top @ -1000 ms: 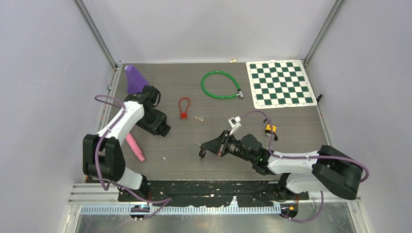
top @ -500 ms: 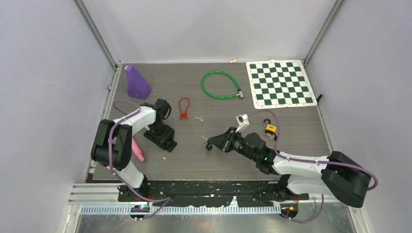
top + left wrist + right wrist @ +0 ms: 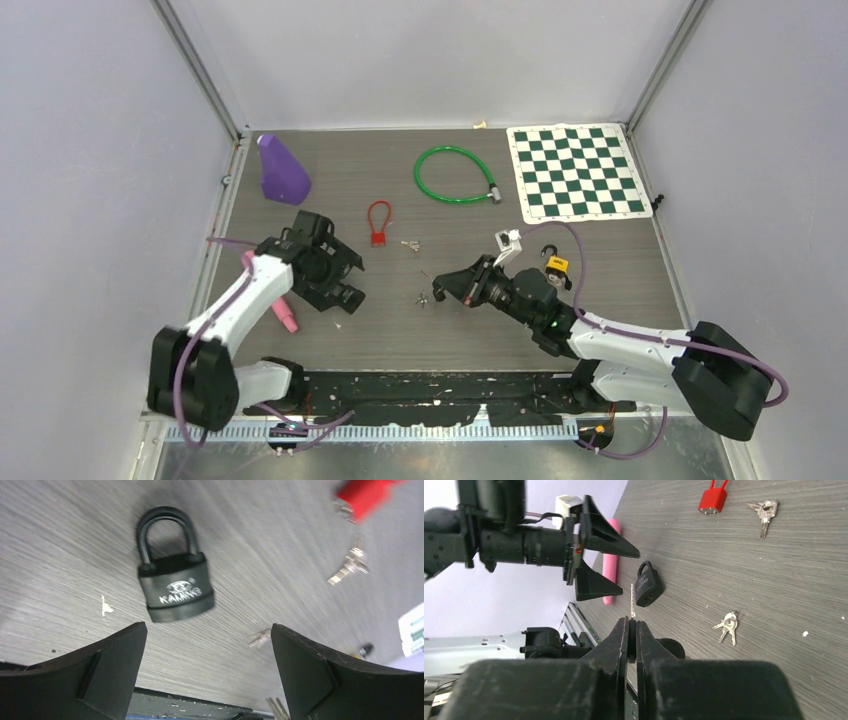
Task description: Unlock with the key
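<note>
A black padlock (image 3: pixel 175 587) lies flat on the table, shackle pointing away, just beyond my open left gripper (image 3: pixel 207 628). It also shows in the right wrist view (image 3: pixel 647 584). In the top view my left gripper (image 3: pixel 338 283) hangs over it and I cannot tell the padlock apart. My right gripper (image 3: pixel 437 292) is shut on a small key (image 3: pixel 632 600). The blade sticks out past the fingertips toward the padlock, a short way from it.
A loose key bunch (image 3: pixel 422 297) lies under the right gripper, another (image 3: pixel 410 245) lies by a red padlock (image 3: pixel 378 225). A pink stick (image 3: pixel 283 312), purple cone (image 3: pixel 281 170), green cable lock (image 3: pixel 455 175), yellow padlock (image 3: pixel 556 265) and chessboard mat (image 3: pixel 577 172) surround them.
My left gripper has moved a little toward me and now hangs over the black padlock. My right gripper has moved away and rightward with the key.
</note>
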Motion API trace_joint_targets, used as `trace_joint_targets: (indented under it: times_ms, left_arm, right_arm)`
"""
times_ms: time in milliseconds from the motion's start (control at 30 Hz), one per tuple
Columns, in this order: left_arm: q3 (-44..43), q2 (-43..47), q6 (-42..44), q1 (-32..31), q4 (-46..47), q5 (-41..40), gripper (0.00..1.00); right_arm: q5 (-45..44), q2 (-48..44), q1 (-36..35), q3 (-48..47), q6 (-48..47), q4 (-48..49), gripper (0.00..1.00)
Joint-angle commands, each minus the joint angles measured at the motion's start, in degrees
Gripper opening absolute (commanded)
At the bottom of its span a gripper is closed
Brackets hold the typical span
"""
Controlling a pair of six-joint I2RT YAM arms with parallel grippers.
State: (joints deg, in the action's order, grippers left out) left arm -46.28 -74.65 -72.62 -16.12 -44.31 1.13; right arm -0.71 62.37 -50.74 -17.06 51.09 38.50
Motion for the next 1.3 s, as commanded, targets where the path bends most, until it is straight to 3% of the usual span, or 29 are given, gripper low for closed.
trace_joint_targets:
  times_ms: [0, 133, 267, 400, 533, 767, 1133, 1267]
  left_arm:
    - [2.12, 14.14, 7.47, -0.54, 4.88, -0.16, 0.99]
    - [5.19, 28.24, 17.13, -0.84, 13.24, 1.35, 1.00]
    - [6.34, 32.89, 23.87, -1.29, 23.45, 14.99, 0.92]
    - [11.71, 33.53, 21.30, -2.76, 42.59, 30.69, 0.83]
    - [14.31, 32.29, 16.83, -5.82, 57.75, 37.12, 0.80]
    - [16.19, 32.22, 15.33, -11.02, 69.27, 37.21, 0.73]
    - [17.75, 29.86, 13.66, -12.62, 72.91, 35.02, 0.59]
    - [17.45, 28.36, 12.80, -13.40, 74.78, 34.52, 0.45]
  right_arm:
    - [4.20, -2.99, 1.18, -0.35, -0.81, 3.68, 0.06]
    - [6.99, -3.84, 1.34, -1.45, -0.65, 5.45, 0.06]
    - [9.86, -3.72, 1.34, -3.10, 0.28, 8.48, 0.05]
    - [12.11, -2.57, 1.35, -4.32, 2.48, 13.18, 0.06]
    - [14.00, -0.71, 1.36, -5.22, 5.49, 18.99, 0.06]
    - [14.60, 1.16, 1.02, -5.23, 8.71, 24.18, 0.05]
    - [13.52, 1.19, 0.50, -5.22, 9.29, 25.52, 0.05]
    - [13.86, 1.86, 0.20, -5.60, 9.18, 25.89, 0.06]
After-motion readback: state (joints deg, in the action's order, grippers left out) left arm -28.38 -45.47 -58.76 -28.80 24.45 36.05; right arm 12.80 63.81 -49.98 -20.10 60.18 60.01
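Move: About 16 cm to the open left hand's right, 10 cm higher and 1 cm nearer the base is the key in the right fingers. The black padlock, just set down, sits 5 cm under that left hand, 1 cm to its left. From the right hand, the key pokes out 1 cm ahead and 2 cm left. The left gripper is about 18 cm left of it, 3 cm ahead and 10 cm lower; the loose keys lie 3 cm ahead, 4 cm left and 15 cm down. Rising clear of the black padlock by some 23 cm, the left hand then swings about 14 cm right and a little back, its wrist coming up from pointing down to face the right hand. Its fingers close to roughly half open near the key blade. The right hand keeps its pinch, lifting the key about 11 cm and rolling some 20 degrees. ##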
